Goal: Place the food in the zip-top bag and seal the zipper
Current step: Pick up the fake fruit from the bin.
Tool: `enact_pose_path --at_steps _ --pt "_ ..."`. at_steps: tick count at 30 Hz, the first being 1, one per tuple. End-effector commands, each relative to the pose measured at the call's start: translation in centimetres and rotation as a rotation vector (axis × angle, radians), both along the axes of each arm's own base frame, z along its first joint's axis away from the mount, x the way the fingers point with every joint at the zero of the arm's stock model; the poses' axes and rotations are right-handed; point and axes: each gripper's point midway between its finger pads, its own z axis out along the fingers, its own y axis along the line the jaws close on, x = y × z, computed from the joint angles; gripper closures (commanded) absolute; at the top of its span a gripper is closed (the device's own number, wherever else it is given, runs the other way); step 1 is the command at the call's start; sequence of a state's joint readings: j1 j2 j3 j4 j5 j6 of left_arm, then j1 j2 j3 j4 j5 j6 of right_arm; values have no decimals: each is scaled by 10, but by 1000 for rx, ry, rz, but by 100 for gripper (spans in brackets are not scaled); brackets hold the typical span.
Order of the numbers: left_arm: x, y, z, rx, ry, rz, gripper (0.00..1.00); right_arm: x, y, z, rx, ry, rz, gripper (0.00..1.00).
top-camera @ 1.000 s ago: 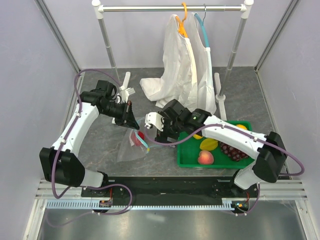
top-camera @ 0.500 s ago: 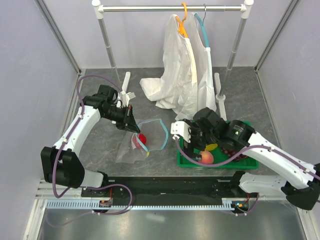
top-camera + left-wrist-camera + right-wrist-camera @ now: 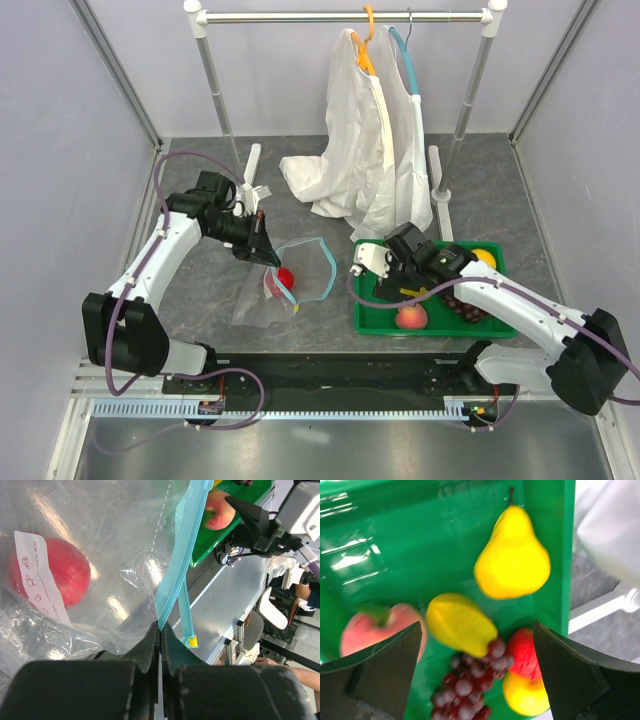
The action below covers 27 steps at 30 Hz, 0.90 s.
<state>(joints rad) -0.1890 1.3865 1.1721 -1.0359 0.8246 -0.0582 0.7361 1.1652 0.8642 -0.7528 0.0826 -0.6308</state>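
The clear zip-top bag lies left of centre with its mouth held open. My left gripper is shut on the teal zipper at the mouth's edge. A red round fruit rests inside the bag behind the white label. The remaining food sits in the green tray: a yellow pear, a yellow piece, dark grapes, a peach, a red fruit and a yellow-orange fruit. Above that pile hovers my right gripper, open and empty.
White garments hang from a rail on orange and teal hangers behind the tray. The rail's posts stand at the back. A grey metal shelf runs along the near edge beyond the bag's mouth.
My right arm has drawn back from the bag's mouth to above the green tray, leaving the red fruit in the bag. The left gripper still holds the zipper.
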Motion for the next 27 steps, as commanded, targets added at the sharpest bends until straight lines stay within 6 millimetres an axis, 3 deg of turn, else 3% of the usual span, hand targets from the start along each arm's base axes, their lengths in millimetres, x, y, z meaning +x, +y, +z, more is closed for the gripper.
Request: enact_pose_path --at_steps 1,6,11,17,27 --pt "1 -5 13 -50 -34 0 98 28 12 -4 -2 -71 55 2" --pt "3 -5 15 -51 -38 -2 98 42 12 -25 -46 -65 69 2" --pt "0 -5 13 -51 -31 -13 98 59 -7 -43 -118 -57 78 2" --pt "1 -4 11 -44 -35 -15 98 59 -4 -61 -114 1 100 2" --pt "3 -4 9 -38 -30 -16 98 53 10 -70 -67 85 110 4"
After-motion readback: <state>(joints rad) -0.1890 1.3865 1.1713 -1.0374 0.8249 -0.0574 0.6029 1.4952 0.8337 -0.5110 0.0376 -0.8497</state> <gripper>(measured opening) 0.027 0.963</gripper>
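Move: From my open right hand, the yellow pear in the green bin lies about 6 cm ahead, 2 cm to the left and 9 cm below. The starfruit is some 1 cm back and 5 cm right of my hand, the peach 6 cm back and 3 cm right, and the grapes 2 cm back and 13 cm right, all roughly 10 cm down. From my left hand the pear is about 27 cm right, 4 cm ahead and 15 cm below. I reach forward and down with my right hand over the pear, about 5 cm out, then sink nearly straight down, some 7 cm in all. My fingers stay wide open and come down with one on the near side of the pear and one on the far side, the wrist tilting just under 10 degrees. My left hand stays still, keeping its pinch on the bag's blue zipper edge. ##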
